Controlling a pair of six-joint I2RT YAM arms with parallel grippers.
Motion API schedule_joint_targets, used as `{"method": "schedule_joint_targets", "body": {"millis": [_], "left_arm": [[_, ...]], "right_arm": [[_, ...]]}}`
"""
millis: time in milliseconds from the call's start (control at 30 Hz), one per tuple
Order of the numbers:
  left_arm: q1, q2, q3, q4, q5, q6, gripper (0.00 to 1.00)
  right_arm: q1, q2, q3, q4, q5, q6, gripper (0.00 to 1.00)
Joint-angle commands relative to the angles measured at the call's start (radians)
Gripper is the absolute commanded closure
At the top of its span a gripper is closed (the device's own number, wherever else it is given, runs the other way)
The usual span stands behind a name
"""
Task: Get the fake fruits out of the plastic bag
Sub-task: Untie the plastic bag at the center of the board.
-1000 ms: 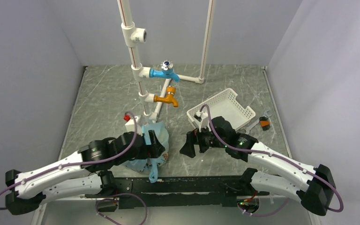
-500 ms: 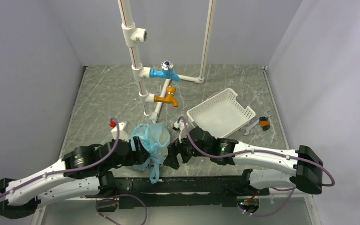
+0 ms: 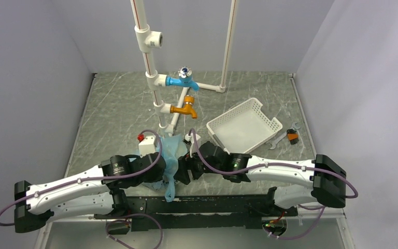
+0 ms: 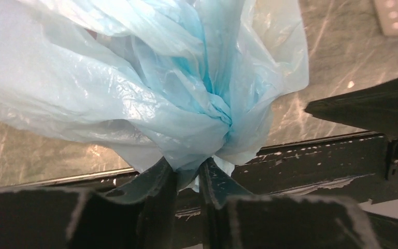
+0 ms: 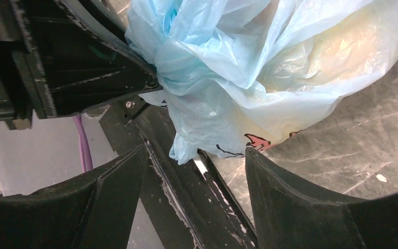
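The light-blue plastic bag [image 3: 172, 150] hangs bunched at the table's near edge between both arms. My left gripper [image 4: 187, 171] is shut on the gathered neck of the bag [image 4: 150, 88]. My right gripper [image 5: 196, 155] is open, its jaws spread just below the bag's lower corner [image 5: 249, 67], not touching it. A pale yellow fruit [image 5: 316, 52] shows through the plastic; a red and black printed mark [image 5: 259, 141] is on the bag's bottom. The other fruits are hidden inside the bag.
A white slotted basket [image 3: 244, 126] sits tilted at the right. White pipes with a blue tap [image 3: 182, 80] and an orange tap [image 3: 184, 108] stand behind the bag. A spanner and small orange-black part [image 3: 292, 136] lie at the far right. The black rail [image 3: 202, 205] runs along the near edge.
My left gripper has lifted and drawn the bag slightly right and back. My right gripper moved left from beside the basket to right under the bag.
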Motion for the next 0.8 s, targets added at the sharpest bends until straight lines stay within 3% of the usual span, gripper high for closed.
{"method": "schedule_joint_targets", "body": {"millis": [0,200,633,733,767], "left_arm": [[-0.005,-0.075,-0.035,0.112,0.001,0.018,0.78],[-0.005,-0.196,-0.123,0.229,0.056,0.030,1.00],[-0.005,-0.143,-0.102,0.166,0.037,-0.014,1.00],[-0.006,-0.109,-0.081,0.115,0.014,-0.041,1.00],[-0.005,-0.100,-0.076,0.101,0.007,-0.050,1.00]], "right_arm": [[0.008,0.018,0.049,0.081,0.036,0.007,0.29],[0.014,0.080,0.100,0.053,0.088,0.015,0.32],[0.022,0.143,0.120,0.044,0.101,0.010,0.56],[0.021,0.114,0.071,0.060,0.139,0.001,0.67],[0.018,0.111,0.060,0.055,0.152,0.001,0.77]]}}
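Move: The bag's knot lies about 2 cm ahead and 2 cm to the right of the left fingertips, level with them; the left fingers are partly shut around plastic beside it. From the open right hand, the knot is some 4 cm left, 2 cm ahead and 1 cm lower. The white basket's middle is roughly 25 cm right of the right hand, 20 cm ahead and 10 cm below. Left fingers shut beside the knot; right hand reaches about 3.5 cm left, forward and down, half-closing there. ##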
